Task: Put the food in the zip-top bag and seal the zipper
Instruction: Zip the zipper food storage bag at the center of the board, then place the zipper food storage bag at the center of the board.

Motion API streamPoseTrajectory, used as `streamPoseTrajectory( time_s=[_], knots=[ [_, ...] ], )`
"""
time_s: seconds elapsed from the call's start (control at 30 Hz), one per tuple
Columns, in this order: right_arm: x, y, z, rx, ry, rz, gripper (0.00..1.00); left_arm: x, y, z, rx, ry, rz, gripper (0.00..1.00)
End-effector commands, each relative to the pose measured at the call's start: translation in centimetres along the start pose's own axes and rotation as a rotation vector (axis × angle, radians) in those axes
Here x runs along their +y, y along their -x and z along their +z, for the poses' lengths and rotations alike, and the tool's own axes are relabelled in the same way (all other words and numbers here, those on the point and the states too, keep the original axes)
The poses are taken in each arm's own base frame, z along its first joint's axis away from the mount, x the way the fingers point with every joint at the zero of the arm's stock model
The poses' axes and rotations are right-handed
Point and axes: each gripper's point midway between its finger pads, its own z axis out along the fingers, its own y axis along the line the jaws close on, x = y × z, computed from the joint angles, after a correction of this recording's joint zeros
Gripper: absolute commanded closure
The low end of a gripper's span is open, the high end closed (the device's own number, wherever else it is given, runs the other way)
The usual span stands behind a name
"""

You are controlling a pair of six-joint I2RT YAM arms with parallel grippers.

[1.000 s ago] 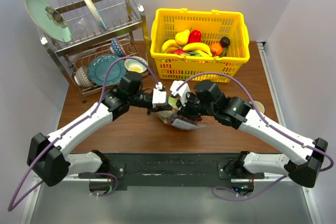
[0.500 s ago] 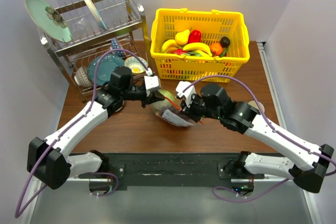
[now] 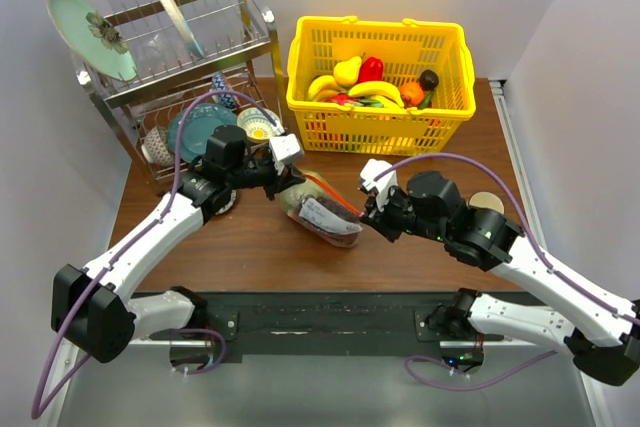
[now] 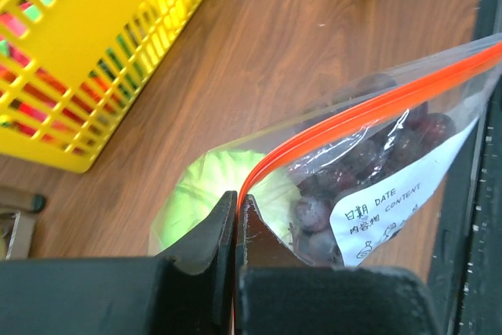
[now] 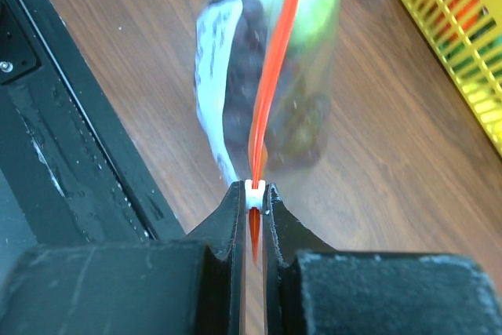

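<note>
The zip-top bag (image 3: 322,213) hangs stretched between my two grippers over the brown table. Inside it are a round green piece (image 4: 205,192) and a dark red grape bunch (image 4: 354,174); a white label (image 4: 392,203) covers part of the food. The zipper (image 3: 335,195) runs taut along the bag's top edge. My left gripper (image 4: 236,198) is shut on the zipper's left end. My right gripper (image 5: 255,194) is shut on the small white slider at the other end of the zipper (image 5: 274,76).
A yellow lattice basket (image 3: 380,132) of fruit stands at the back. At the back left is a metal dish rack (image 3: 180,57) with plates and bowls. A small round cup (image 3: 488,204) sits behind the right arm. The black base rail (image 3: 320,312) lines the near edge.
The two grippers have drawn apart: the left one back and left, the right one to the right along the zipper. The bag is now pulled out long between them.
</note>
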Motion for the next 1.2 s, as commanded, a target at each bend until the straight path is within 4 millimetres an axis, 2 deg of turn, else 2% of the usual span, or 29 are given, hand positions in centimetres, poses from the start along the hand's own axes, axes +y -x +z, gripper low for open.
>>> streamPoseTrajectory(
  time_s=[0.0, 0.13, 0.23, 0.33, 0.37, 0.43, 0.53, 0.6, 0.63, 0.67, 0.73, 0.77, 0.93, 0.97, 1.0, 1.03, 1.07, 1.1, 1.13, 1.17],
  knots=[
    [0.0, -1.8, -2.3, 0.036, -0.025, 0.06, 1.0, 5.3, 2.2, -2.0, -0.022, 0.256, 0.049, 1.0],
    [-0.6, -2.4, -3.0, 0.033, -0.07, 0.07, 1.0, 5.5, 2.1, -2.1, -0.02, 0.268, 0.047, 1.0],
    [-0.5, -2.1, -3.1, 0.004, -0.066, 0.097, 1.0, 5.1, 2.5, -2.1, -0.049, 0.251, 0.049, 1.0],
    [-0.3, -1.1, -2.9, -0.034, -0.055, 0.103, 0.79, 4.6, 3.0, -1.9, -0.071, 0.218, 0.054, 1.0],
    [-0.2, -0.7, -2.8, -0.045, -0.051, 0.106, 0.64, 4.1, 3.4, -1.9, -0.086, 0.192, 0.058, 1.0],
    [0.0, 0.4, -2.3, -0.081, -0.032, 0.1, 0.54, 4.0, 3.5, -1.8, -0.104, 0.189, 0.052, 1.0],
    [-0.2, 1.7, -1.5, -0.115, -0.039, 0.116, 0.39, 5.4, 3.9, -2.3, -0.115, 0.284, -0.024, 1.0],
    [-0.5, 2.7, -1.0, -0.148, -0.057, 0.15, 0.29, 7.1, 3.1, -2.2, -0.074, 0.352, -0.087, 1.0],
    [-0.8, 2.8, -0.6, -0.15, -0.072, 0.16, 0.27, 7.4, 4.1, -2.2, -0.084, 0.35, -0.09, 1.0],
    [-0.8, 3.0, -0.4, -0.155, -0.076, 0.17, 0.27, 7.6, 3.8, -1.5, -0.065, 0.323, -0.097, 1.0],
    [-1.1, 3.4, -0.1, -0.174, -0.089, 0.175, 0.26, 8.0, 4.6, -1.1, -0.07, 0.312, -0.058, 1.0],
    [-1.1, 3.5, -0.1, -0.178, -0.088, 0.175, 0.26, 8.6, 4.3, -0.8, -0.065, 0.329, -0.052, 1.0],
    [-1.9, 3.6, 0.0, -0.192, -0.134, 0.188, 0.25, 11.6, 5.9, 0.1, -0.147, 0.418, 0.039, 1.0],
    [-2.4, 3.6, -0.1, -0.195, -0.169, 0.207, 0.23, 12.5, 5.1, 0.8, -0.119, 0.438, 0.029, 1.0],
    [-2.8, 3.6, -0.2, -0.201, -0.191, 0.221, 0.17, 13.1, 5.4, 0.9, -0.113, 0.452, 0.032, 1.0],
    [-3.2, 3.5, -0.4, -0.206, -0.213, 0.239, 0.12, 13.7, 5.3, 1.1, -0.099, 0.47, 0.023, 0.89],
    [-4.2, 3.5, -0.8, -0.225, -0.283, 0.307, 0.06, 14.5, 4.3, 1.7, -0.065, 0.489, 0.009, 0.81],
    [-4.6, 3.3, -1.0, -0.225, -0.313, 0.341, 0.01, 14.6, 4.4, 1.7, -0.055, 0.488, 0.001, 0.68],
    [-4.9, 3.3, -1.2, -0.23, -0.331, 0.361, 0.01, 14.6, 4.3, 1.9, -0.05, 0.486, -0.018, 0.5],
    [-5.0, 3.3, -1.3, -0.232, -0.341, 0.371, 0.01, 14.6, 4.4, 1.7, -0.055, 0.491, -0.033, 0.45]
  ],
)
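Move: Both grippers already hold the zipper bag: the left pinches one end of the orange zipper; the right grips the white slider, some 13 cm to the right and 9 cm back of the left. From the left hand, the basket's middle lies about 23 cm ahead and 17 cm right, 10 cm lower, and the patterned bowl about 13 cm ahead and 10 cm left, 12 cm lower. The bag's filled body is about 8 cm left of the right hand, 1 cm ahead, 7 cm lower. Draw the slider about 2 cm farther right with the right gripper, away from the left one, then open those fingers wide and ease them forward and slightly up, clear of the zipper. With the left still pinching its end, carry the bag forward some 12 cm towards the basket, turning about 20 degrees counter-clockwise, and begin parting the fingers at the last. ##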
